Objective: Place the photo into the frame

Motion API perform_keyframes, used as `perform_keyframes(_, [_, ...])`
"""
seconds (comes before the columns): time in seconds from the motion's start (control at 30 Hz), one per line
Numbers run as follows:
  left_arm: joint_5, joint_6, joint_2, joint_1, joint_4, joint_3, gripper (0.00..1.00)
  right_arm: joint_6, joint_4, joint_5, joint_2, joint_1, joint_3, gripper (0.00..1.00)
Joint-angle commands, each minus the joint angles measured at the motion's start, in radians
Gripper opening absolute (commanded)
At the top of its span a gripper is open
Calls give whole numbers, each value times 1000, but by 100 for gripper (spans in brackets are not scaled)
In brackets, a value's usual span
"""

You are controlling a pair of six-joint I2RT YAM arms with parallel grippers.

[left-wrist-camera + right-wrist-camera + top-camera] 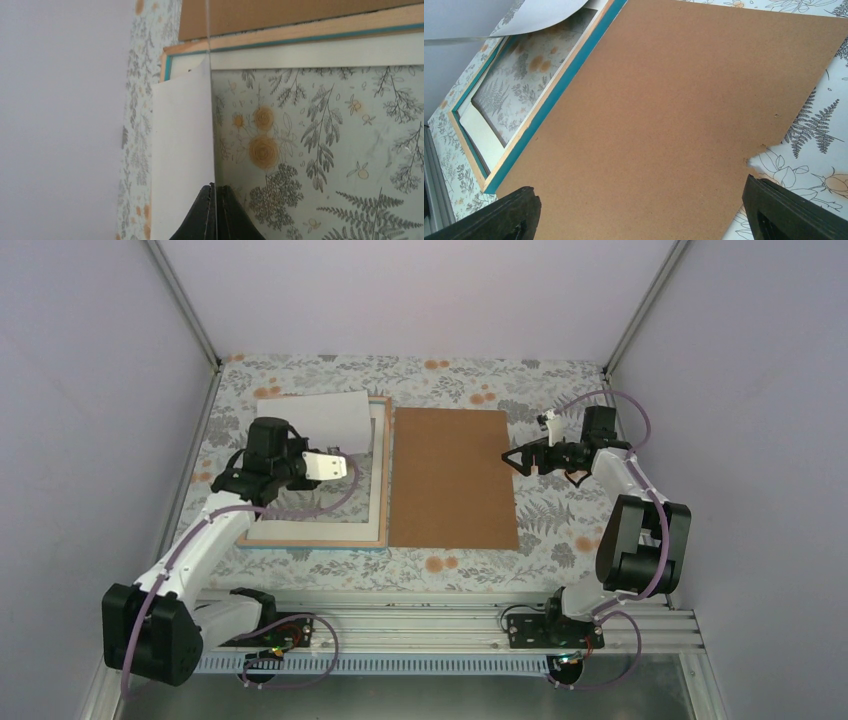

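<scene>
The frame [312, 541] lies flat at the left of the table, with a teal border [555, 94] and a wood-coloured edge [300, 33]. The tablecloth pattern shows through its opening. My left gripper [345, 462] is shut on the photo [312, 417], pinching one edge of it between the fingers [216, 189]. The photo hangs bent above the frame's far part and only its plain white side [182, 150] shows; its printed side is hidden. My right gripper [532, 452] stands wide open, empty, over the right edge of the brown board [664, 110].
A white mat [478, 131] lies inside the frame, and its strip [310, 52] shows along the border. The brown backing board [455, 475] lies flat just right of the frame. A floral cloth [470, 565] covers the table, with grey walls on three sides.
</scene>
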Motion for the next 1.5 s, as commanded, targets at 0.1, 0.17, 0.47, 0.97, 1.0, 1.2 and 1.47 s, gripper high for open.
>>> perform_keyframes(0.1, [22, 57, -49, -48, 75, -68, 2, 4, 11, -29, 4, 8, 3, 100])
perform_keyframes(0.17, [20, 71, -66, -54, 81, -90, 2, 3, 12, -28, 2, 8, 1, 100])
perform_keyframes(0.47, [-8, 105, -108, -69, 55, -141, 2, 2, 9, -29, 4, 8, 2, 100])
perform_keyframes(0.97, [19, 82, -149, -97, 56, -207, 3, -1, 9, -31, 8, 8, 0, 100])
perform_keyframes(1.0, [17, 83, -149, -101, 64, -211, 2, 0, 9, -31, 8, 9, 0, 100])
perform_keyframes(1.2, [-2, 101, -139, -140, 95, -233, 2, -2, 8, -27, 5, 8, -1, 100])
perform_keyframes(1.47, [-69, 101, -127, -145, 134, -273, 2, -2, 6, -25, 8, 8, -2, 100])
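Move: Straight below the left hand, which holds the photo's near edge, lies the frame: its middle about 15 cm down, 2 cm ahead and 2 cm left. The frame's near rim is some 13 cm back and 2 cm left, its right rim about 11 cm right and 2 cm ahead; the brown board's middle is some 25 cm right and 1 cm ahead. From the right hand the frame's middle is about 40 cm left, level ahead, 12 cm down. Drawing back and sinking about 5 cm each, the left hand keeps its pinch on the photo's near edge and pulls the photo towards the frame's near rim, laying more of it down on the way. It also shifts some 2.5 cm right towards the right rim, turning about 10 degrees clockwise. ##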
